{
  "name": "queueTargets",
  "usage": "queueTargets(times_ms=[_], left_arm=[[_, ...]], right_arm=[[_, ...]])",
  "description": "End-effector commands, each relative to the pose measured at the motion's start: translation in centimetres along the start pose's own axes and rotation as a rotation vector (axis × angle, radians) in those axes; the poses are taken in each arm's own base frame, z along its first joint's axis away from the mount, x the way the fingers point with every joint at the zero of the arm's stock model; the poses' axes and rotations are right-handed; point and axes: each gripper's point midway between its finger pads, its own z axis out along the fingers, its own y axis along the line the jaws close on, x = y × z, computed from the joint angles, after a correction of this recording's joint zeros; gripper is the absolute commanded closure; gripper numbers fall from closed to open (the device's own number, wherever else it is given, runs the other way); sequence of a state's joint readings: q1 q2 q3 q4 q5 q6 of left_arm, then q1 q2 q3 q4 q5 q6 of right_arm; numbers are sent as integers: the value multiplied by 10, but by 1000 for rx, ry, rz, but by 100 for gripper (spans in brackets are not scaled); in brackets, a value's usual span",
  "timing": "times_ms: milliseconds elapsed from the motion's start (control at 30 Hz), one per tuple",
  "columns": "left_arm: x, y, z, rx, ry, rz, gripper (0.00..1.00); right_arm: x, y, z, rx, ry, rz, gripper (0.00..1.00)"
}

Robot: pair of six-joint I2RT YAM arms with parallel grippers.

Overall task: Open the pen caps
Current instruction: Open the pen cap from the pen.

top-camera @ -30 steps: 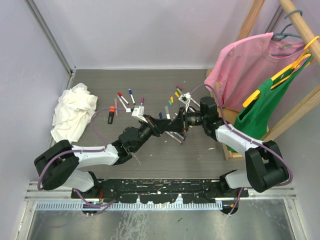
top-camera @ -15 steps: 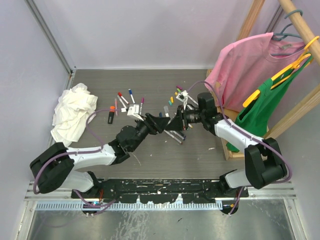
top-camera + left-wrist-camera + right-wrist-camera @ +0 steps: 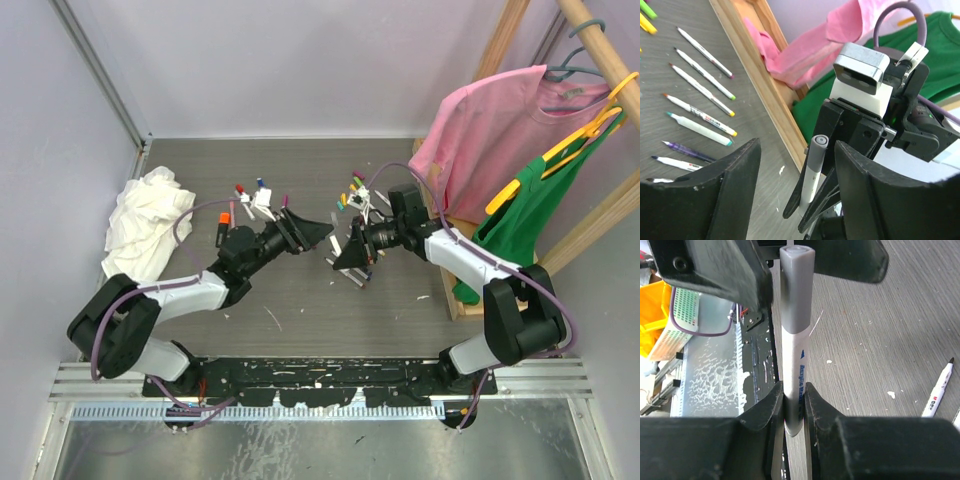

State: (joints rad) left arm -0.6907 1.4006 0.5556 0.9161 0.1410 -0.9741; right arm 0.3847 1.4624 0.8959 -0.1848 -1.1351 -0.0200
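My right gripper [image 3: 794, 390] is shut on the white barrel of a marker pen [image 3: 795, 365] and holds it up off the table. A grey pen cap [image 3: 796, 290] sits on the pen's free end. My left gripper [image 3: 797, 150] is open, with one jaw on each side of that grey cap [image 3: 818, 147], not touching it. In the top view the left gripper [image 3: 320, 231] and the right gripper [image 3: 338, 260] meet tip to tip over the middle of the table. Loose coloured caps [image 3: 241, 188] and more [image 3: 346, 200] lie behind them.
Several uncapped pens [image 3: 700, 87] lie on the table, also seen under the right gripper [image 3: 360, 275]. A white rag [image 3: 145, 225] lies far left. A wooden rack [image 3: 450, 290] with a pink shirt [image 3: 500, 130] and a green shirt [image 3: 530, 215] stands right.
My left arm has drawn back to the left and farther up the table. My right gripper has stayed about where it was with the pen in it.
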Motion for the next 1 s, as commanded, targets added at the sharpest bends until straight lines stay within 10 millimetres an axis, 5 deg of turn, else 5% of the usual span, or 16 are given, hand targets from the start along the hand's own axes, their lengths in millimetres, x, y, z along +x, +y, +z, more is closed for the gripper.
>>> queueTargets(times_ms=[0,500,700,967], left_arm=[[-3,-39,11,163,50,-2,44],[-1,-25,17,112,69,37,99],[2,-25,15,131,75,62,100],[12,-24,13,160,85,61,100]], right_arm=[[-15,9,-1,-34,-8,-71,99],[-12,5,-1,-17,6,-63,95],[-17,6,0,-21,-11,-35,59],[-28,8,-1,-13,-90,17,48]])
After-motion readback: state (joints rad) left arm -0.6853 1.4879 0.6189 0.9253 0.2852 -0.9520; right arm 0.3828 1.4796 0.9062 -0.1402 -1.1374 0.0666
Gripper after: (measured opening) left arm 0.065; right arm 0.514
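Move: The gray cap of the pen, held tilted-up by the right gripper, is some 2 cm to the left gripper's right, 1 cm back and about 1 cm below it. From the right gripper that cap is about 4 cm ahead, 1 cm left and 5 cm above. The nearest loose pen is roughly 6 cm back, 6 cm right and 17 cm below the left gripper; the loose caps lie about 11 cm ahead of it, 5 cm right, equally low. Slide the open left gripper about 2 cm to the right so its fingers straddle the gray cap, turning some 5 to 10 degrees clockwise, then shut them to pinch the cap. Meanwhile keep the right gripper nearly still with its hold on the white body, and only once the left has closed, open the right fingers to let go of the pen. ##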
